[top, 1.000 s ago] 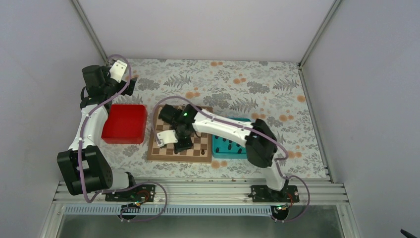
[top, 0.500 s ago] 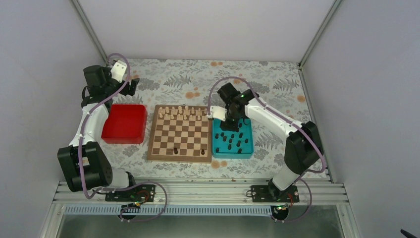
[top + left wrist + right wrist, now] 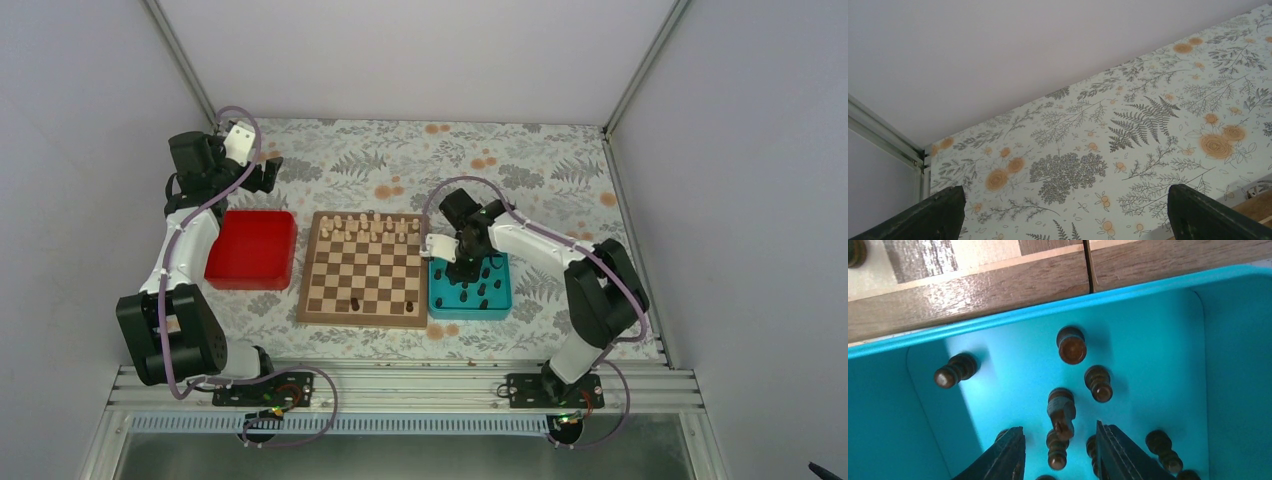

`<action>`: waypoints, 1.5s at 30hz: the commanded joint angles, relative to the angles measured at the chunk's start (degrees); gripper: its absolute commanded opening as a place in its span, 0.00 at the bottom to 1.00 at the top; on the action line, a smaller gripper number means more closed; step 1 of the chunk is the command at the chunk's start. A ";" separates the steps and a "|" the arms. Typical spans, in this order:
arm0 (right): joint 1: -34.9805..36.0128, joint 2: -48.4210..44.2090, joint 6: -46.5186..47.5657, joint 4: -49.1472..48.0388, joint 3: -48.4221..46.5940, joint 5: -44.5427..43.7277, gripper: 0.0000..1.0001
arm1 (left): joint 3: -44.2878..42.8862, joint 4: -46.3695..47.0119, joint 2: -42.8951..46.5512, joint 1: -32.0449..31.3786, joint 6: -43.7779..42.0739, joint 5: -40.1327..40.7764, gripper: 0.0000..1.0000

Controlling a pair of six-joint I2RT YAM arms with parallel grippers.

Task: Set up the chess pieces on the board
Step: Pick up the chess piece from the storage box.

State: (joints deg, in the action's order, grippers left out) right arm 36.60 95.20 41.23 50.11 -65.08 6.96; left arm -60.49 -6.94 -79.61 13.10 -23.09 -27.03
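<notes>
The board (image 3: 362, 272) lies mid-table, with pale pieces along its two far rows and two dark chess pieces (image 3: 352, 303) on its near row. Several more dark chess pieces stand in the teal tray (image 3: 470, 308) to its right. My right gripper (image 3: 462, 268) hangs low inside that tray. In the right wrist view it (image 3: 1059, 430) is open, its jaws on either side of a dark knight (image 3: 1062, 412) without touching it, and other pieces stand around. My left gripper (image 3: 268, 172) is at the far left, open (image 3: 1064, 192) and holding nothing.
A red tray (image 3: 252, 248) sits left of the board. The teal tray's wall (image 3: 1148, 330) stands against the board's wooden border (image 3: 998, 285). Below the left gripper is flowered tablecloth (image 3: 1068, 170). White enclosure walls stand at the back and sides.
My right arm swung from the board's near left squares over to the teal tray and dropped into it, its jaws narrowing. The left arm has barely moved.
</notes>
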 commanded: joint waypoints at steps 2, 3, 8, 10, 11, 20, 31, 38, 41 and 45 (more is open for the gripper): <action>-0.64 2.83 -0.58 -3.07 0.74 1.74 0.38 | -0.57 1.49 0.29 0.34 0.70 -1.10 1.00; -0.65 3.00 -0.52 -3.23 0.74 1.74 0.38 | -0.52 1.56 0.31 0.31 0.62 -1.11 1.00; -0.83 4.11 -0.34 -3.51 0.48 1.95 0.35 | -0.23 1.58 0.45 0.34 0.37 -0.84 1.00; -0.89 4.34 -0.44 -3.52 0.48 2.05 0.34 | -0.10 1.58 0.38 0.34 0.25 -0.84 1.00; -0.91 4.33 -0.45 -3.54 0.52 2.09 0.33 | -0.15 1.58 0.38 0.33 0.18 -0.77 1.00; -1.09 4.84 -0.89 -3.74 1.61 1.45 0.27 | 0.55 1.95 0.69 0.34 -0.30 -1.43 1.00; -1.09 2.97 -1.55 -3.14 1.11 2.34 0.13 | 0.73 1.80 1.04 0.30 -0.44 -1.78 1.00; -1.09 0.89 -1.52 0.49 -2.06 1.64 0.07 | 1.06 1.84 1.60 0.33 -0.38 -1.72 1.00; -1.09 -0.86 -1.46 3.70 -4.78 0.34 0.06 | 1.28 1.78 1.98 0.34 -0.42 -1.63 1.00; -1.09 -2.85 -1.30 8.93 -10.74 -1.24 0.06 | 1.48 1.67 2.73 0.34 -0.68 -1.45 1.00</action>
State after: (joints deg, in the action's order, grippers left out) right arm 35.90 96.07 40.18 53.30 -69.78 7.35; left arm -59.66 -6.09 -78.85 13.13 -23.27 -27.57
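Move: A tall dark chess piece stands upright in the teal storage box straight under the right hand's open fingers, its middle about 4 cm down. Around that piece, a small pawn stands 1 cm to its left and 2 cm farther out, another 2 cm to its right and 1 cm nearer, and a thicker dark piece 3 cm to its left and 1 cm farther out. From the left hand, the tall piece lies about 18 cm back, 36 cm right and 23 cm below. The right fingers pinch the tall dark piece: the hand sinks about 3 cm over it, with the fingers pointing down and hardly any sideways travel, and they close from partly open. Then the hand lifts some 4.5 cm, drifting about 1 cm forward, and keeps its grip. ##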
